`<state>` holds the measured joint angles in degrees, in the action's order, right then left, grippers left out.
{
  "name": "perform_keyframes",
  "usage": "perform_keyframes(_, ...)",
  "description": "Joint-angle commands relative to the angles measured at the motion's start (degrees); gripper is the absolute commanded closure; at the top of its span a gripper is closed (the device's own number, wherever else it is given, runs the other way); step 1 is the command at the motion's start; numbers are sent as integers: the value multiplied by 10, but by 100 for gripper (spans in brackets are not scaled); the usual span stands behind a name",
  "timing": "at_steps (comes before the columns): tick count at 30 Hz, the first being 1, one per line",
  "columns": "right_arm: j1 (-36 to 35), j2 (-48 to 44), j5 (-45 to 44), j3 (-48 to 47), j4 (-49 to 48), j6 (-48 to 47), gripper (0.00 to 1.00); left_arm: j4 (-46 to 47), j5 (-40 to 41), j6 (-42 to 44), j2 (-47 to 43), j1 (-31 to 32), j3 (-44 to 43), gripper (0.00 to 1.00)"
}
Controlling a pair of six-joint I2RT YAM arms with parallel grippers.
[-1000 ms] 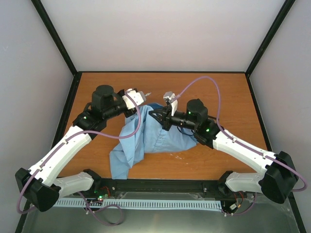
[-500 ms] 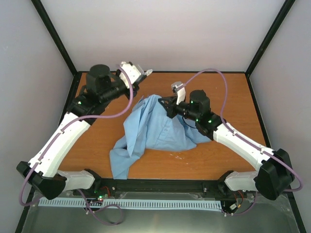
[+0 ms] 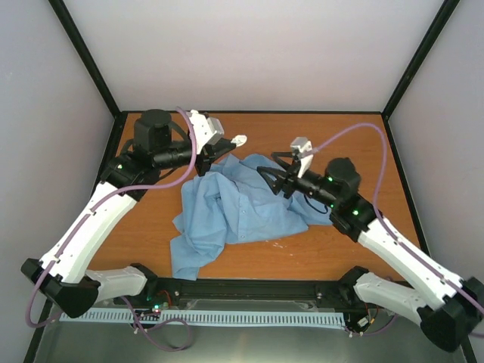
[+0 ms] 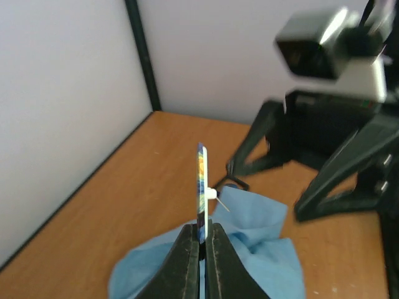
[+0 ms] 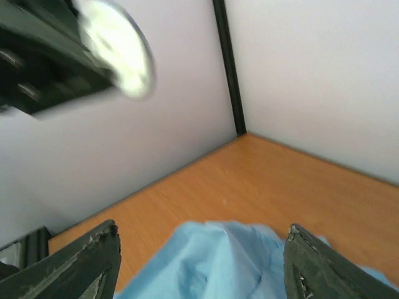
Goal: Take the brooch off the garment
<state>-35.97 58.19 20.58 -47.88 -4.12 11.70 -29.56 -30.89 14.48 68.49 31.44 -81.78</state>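
Observation:
My left gripper point(image 3: 225, 145) is shut on the brooch point(image 3: 238, 140), holding it in the air above the table's back left. In the left wrist view the brooch point(image 4: 201, 180) stands edge-on between the closed fingers point(image 4: 187, 255), its pin pointing right, free of the cloth. The garment point(image 3: 238, 204), a light blue shirt, lies crumpled on the table between the arms. My right gripper point(image 3: 274, 172) hangs open high above the shirt, with nothing in it. Through its wide jaws the right wrist view shows the shirt point(image 5: 218, 261) below and the brooch point(image 5: 118, 56) as a pale blurred disc.
The wooden table point(image 3: 340, 136) is framed by black corner posts point(image 3: 87, 57) and pale walls. A purple cable point(image 3: 348, 132) loops over the right arm. The arm bases and a black rail point(image 3: 249, 291) run along the near edge.
The right gripper has opened and let go of the shirt, which has slumped onto the table. That arm drew back to the right. The left gripper swung right and higher with the brooch.

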Motion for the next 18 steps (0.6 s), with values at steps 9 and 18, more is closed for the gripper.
perform_keyframes(9,3,-85,139,36,-184,23,30,-70,-198,-43,15,3,-29,99)
perform_keyframes(18,-2,-35,232,-3,-210,45,35,-93,-256,-68,5,3,-11,99)
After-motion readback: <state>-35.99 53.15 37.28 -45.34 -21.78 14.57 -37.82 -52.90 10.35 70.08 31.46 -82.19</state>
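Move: In the left fingers the brooch is already held, clear of the garment, its middle roughly 3 cm to the right of the left hand point, 1 cm ahead and 1 cm lower; the right gripper it is brought to is open, about 11 cm to the left hand's right, 8 cm below and 1 cm back. From the right hand the brooch is some 8 cm left, 2 cm ahead and 7 cm up; the garment's middle lies around 10 cm left, 2 cm ahead and 30 cm below. Bringing the brooch to the right gripper, the left hand keeps its pinch, draws back about 6 cm with a little drift right, and swings its fingers some 20 degrees clockwise. The right hand comes back and rises about 7 cm, levelling off before the end, tilting its fingers up and turning counter-clockwise to face the brooch; its fingers stay well open, not yet touching. ##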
